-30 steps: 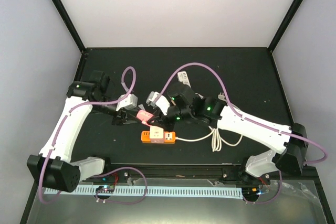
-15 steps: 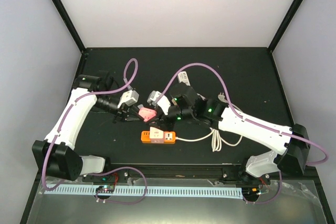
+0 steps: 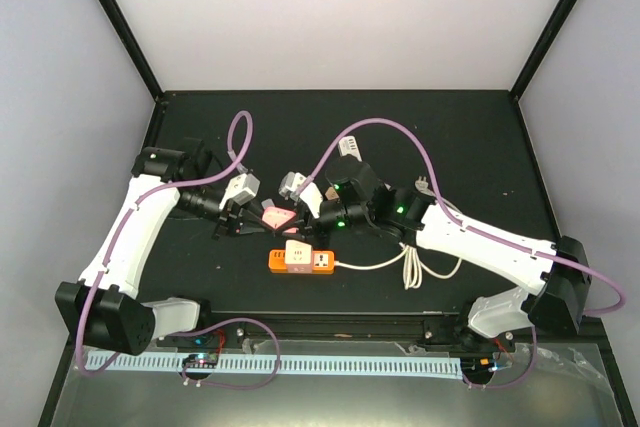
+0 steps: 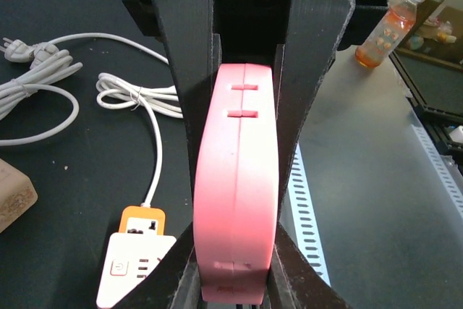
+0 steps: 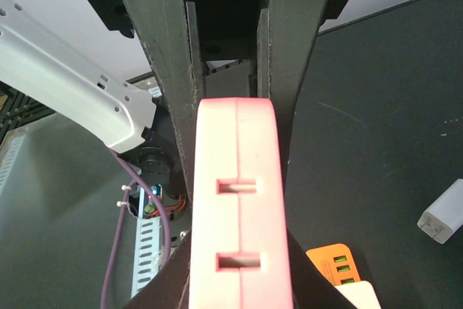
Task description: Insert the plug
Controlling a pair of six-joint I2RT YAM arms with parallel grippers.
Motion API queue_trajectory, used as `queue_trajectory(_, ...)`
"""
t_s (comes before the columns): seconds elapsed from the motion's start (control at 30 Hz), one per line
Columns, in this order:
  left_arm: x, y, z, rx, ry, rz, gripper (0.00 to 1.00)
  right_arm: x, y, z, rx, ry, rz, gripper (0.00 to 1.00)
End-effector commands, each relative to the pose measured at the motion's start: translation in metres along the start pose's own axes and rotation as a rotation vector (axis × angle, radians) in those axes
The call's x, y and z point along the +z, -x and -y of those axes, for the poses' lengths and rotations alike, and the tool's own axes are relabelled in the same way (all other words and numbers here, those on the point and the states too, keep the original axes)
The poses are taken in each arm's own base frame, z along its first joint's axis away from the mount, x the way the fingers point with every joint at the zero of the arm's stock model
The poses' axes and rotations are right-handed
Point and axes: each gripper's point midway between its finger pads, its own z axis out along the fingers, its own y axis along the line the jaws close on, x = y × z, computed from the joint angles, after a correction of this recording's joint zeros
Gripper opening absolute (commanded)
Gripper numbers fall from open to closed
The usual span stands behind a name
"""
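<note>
The pink plug hangs just above the table, held from both sides. My left gripper comes in from the left and is shut on it. My right gripper comes in from the right and is shut on it too. In the left wrist view the pink plug fills the gap between both black fingers. In the right wrist view the pink plug shows two slots on its edge. The orange and white power strip lies just in front of the plug, below it.
The strip's white cord is coiled to its right. A white adapter lies farther back. The left wrist view shows the power strip, a wooden block and a bottle beyond the table.
My left gripper has closed on the pink plug and its arm has shifted. The right gripper loosened briefly and closed again. The plug stays just behind the strip.
</note>
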Motion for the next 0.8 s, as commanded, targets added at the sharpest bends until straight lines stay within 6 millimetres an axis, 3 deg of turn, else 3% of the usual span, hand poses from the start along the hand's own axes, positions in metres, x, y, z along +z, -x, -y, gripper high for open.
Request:
queue_trajectory(0.0,-0.007,0.028,0.0,0.104,0.018,0.102,0.02,-0.003,0.001,-0.02,-0.021,0.075,0.012,0.09)
queue_trajectory(0.07,-0.007,0.027,-0.001,0.112,0.027,0.097,0.03,-0.005,0.001,-0.02,-0.024,0.066,0.016,0.02)
queue_trajectory(0.1,-0.006,0.026,-0.003,0.105,0.037,0.091,0.22,-0.007,0.001,-0.017,-0.022,0.052,0.024,0.01)
queue_trajectory(0.17,-0.006,0.021,-0.012,0.106,0.08,0.063,0.73,-0.01,0.002,-0.006,-0.004,0.009,0.038,0.01)
queue_trajectory(0.2,-0.005,0.015,-0.017,0.121,0.104,0.04,0.92,-0.011,0.002,0.0,0.009,-0.012,0.043,0.01)
queue_trajectory(0.23,-0.004,0.007,-0.021,0.143,0.13,0.013,0.98,-0.011,0.001,0.006,0.02,-0.026,0.046,0.01)
queue_trajectory(0.37,0.003,-0.036,-0.042,0.23,0.232,-0.102,0.99,-0.01,-0.011,0.034,0.038,-0.131,0.039,0.01)
queue_trajectory(0.47,0.006,-0.061,-0.052,0.245,0.269,-0.167,0.99,-0.005,-0.024,0.044,0.021,-0.162,-0.002,0.01)
queue_trajectory(0.63,0.01,-0.078,-0.058,0.225,0.25,-0.214,0.99,0.01,-0.047,0.056,-0.033,-0.175,-0.08,0.01)
queue_trajectory(0.77,0.019,-0.108,-0.072,0.224,0.233,-0.262,0.98,0.019,-0.061,0.059,-0.082,-0.14,-0.115,0.01)
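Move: Both hands still grip the pink flat plug, which lies about 1 cm inward of each hand point. From the right hand, the cube adapter on the orange strip is about 3 cm ahead, 2 cm right and 21 cm below; the orange strip's middle is 3 cm ahead, 3 cm right, and a little lower. The small white plug stands about 13 cm ahead and 5 cm left. From the left hand the cube adapter lies some 3 cm ahead, 4 cm right and 21 cm down. The left fingers let go of the pink flat plug, spreading from nearly shut to wide open, then the hand drops about 9 cm with a little forward and leftward drift, tipping some 20 degrees. The right hand keeps its grip and, once the plug is free, carries it about 6 cm down and 3 cm forward towards the cube adapter, fingers tipping slightly lower. ##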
